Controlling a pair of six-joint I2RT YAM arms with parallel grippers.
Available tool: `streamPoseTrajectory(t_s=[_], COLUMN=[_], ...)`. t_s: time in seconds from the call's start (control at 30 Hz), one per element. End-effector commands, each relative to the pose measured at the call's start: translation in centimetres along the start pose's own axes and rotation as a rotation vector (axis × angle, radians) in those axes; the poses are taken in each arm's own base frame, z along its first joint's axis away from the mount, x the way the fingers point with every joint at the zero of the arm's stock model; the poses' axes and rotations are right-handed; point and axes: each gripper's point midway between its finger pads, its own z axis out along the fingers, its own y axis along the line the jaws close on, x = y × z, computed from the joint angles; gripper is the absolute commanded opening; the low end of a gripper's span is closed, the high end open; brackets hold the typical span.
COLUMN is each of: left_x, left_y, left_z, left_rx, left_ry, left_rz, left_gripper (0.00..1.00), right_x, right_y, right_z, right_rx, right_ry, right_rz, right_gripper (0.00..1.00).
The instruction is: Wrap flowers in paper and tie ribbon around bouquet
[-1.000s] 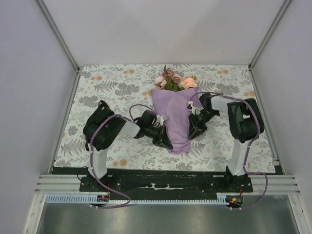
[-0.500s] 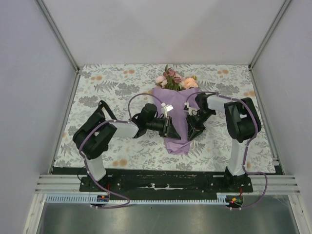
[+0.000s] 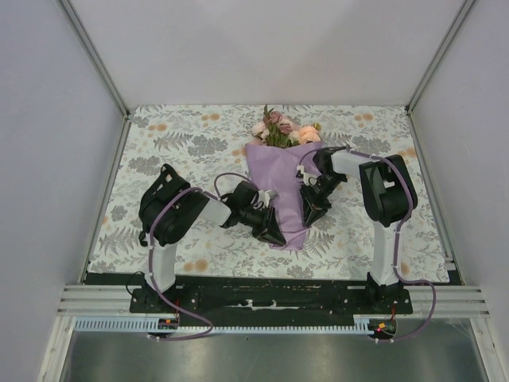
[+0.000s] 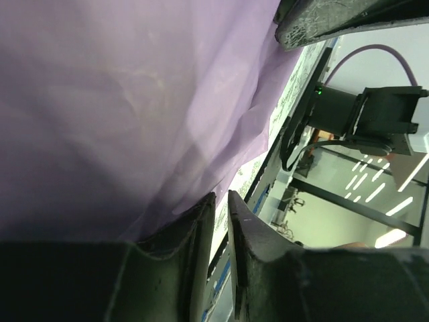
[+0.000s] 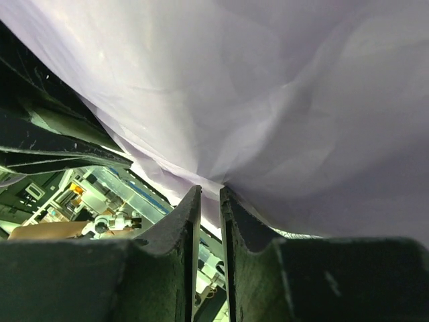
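Observation:
The bouquet point(image 3: 280, 187) lies on the tablecloth, a lilac-purple paper point(image 4: 120, 100) cone with its narrow end towards me. The pink and peach flowers point(image 3: 282, 131) stick out of the far, wide end. My left gripper point(image 3: 273, 233) sits low against the cone's lower left edge. In the left wrist view its jaws point(image 4: 221, 194) stand a thin slit apart with nothing between them, and paper presses on the outside of one finger. My right gripper point(image 3: 308, 215) is at the cone's right edge, jaws point(image 5: 210, 189) a thin slit apart, tips touching creased paper point(image 5: 268, 87). The ribbon is out of view.
A floral-print tablecloth point(image 3: 183, 151) covers the table. White walls close in the far side and both flanks. The black rail point(image 3: 262, 290) with the arm bases runs along the near edge. Purple cables point(image 3: 231, 177) loop over both arms.
My left gripper, raised over the middle of the cone half a second ago, is back down at the cone's lower left edge. The right gripper and the bouquet have shifted slightly left.

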Motion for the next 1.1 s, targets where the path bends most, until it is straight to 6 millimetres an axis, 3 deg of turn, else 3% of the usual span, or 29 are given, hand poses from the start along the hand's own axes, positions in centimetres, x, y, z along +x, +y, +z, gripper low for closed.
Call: streamPoseTrajectory(t_s=[0.0, 0.1, 0.23, 0.33, 0.4, 0.5, 0.67, 0.8, 1.07], left_x=[1.5, 0.2, -2.8, -4.3, -4.6, -4.3, -2.8, -2.9, -3.1], left_y=[7.9, 6.9, 3.7, 0.8, 0.0, 1.0, 2.6, 2.9, 3.4], left_z=[-0.5, -0.3, -0.5, -1.5, -1.9, -1.9, -1.7, -1.4, -1.1], left_rx=[-0.221, -0.187, -0.119, -0.083, -0.089, -0.124, -0.142, -0.144, -0.151], left_ry=[0.011, -0.023, -0.086, -0.132, -0.145, -0.131, -0.089, -0.082, -0.072], left_rz=[-0.14, -0.086, 0.07, 0.178, 0.219, 0.196, 0.182, 0.183, 0.175], left_gripper=[0.28, 0.28, 0.29, 0.31, 0.31, 0.31, 0.31, 0.31, 0.31], right_x=[-2.6, -3.3, -5.0, -5.7, -6.0, -7.1, -9.5, -10.8, -14.0], right_y=[-2.0, -1.7, -0.7, 0.9, 2.3, 2.5, -0.8, -2.6, -3.5], right_z=[0.1, -0.7, -2.9, -4.3, -5.6, -8.1, -12.9, -12.6, -9.6], right_rx=[0.099, 0.107, 0.119, 0.076, 0.02, -0.024, -0.056, -0.068, -0.207], right_ry=[-0.039, -0.067, -0.148, -0.204, -0.257, -0.371, -0.557, -0.575, -0.544], right_rz=[-0.045, -0.087, -0.173, -0.227, -0.254, -0.207, -0.054, -0.005, 0.063], right_gripper=[0.26, 0.26, 0.3, 0.36, 0.41, 0.51, 0.71, 0.84, 0.87])
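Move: Some 18 cm ahead of the right hand and 4 cm to its right, at about its height, lies the upper right edge of the paper wrap. The flowers lie roughly 33 cm ahead and 8 cm to the left of the right hand. The wrap's lower end is about 7 cm back and 7 cm left of the right hand. From the left hand, the upper right edge is about 24 cm ahead and 15 cm right; the lower end is level with it, 3 cm right. Leaving the lower right side of the wrap, the right hand eases forward, then lifts about 7 cm, swings out right and sinks again with a small turn back left, some 15 cm farther forward beside the paper's upper right edge, opening wide and twisting about 20 degrees clockwise. Keeping its nearly shut fingertips on the paper's lower part, the left hand pushes it forward about 3 cm, then stays there. ##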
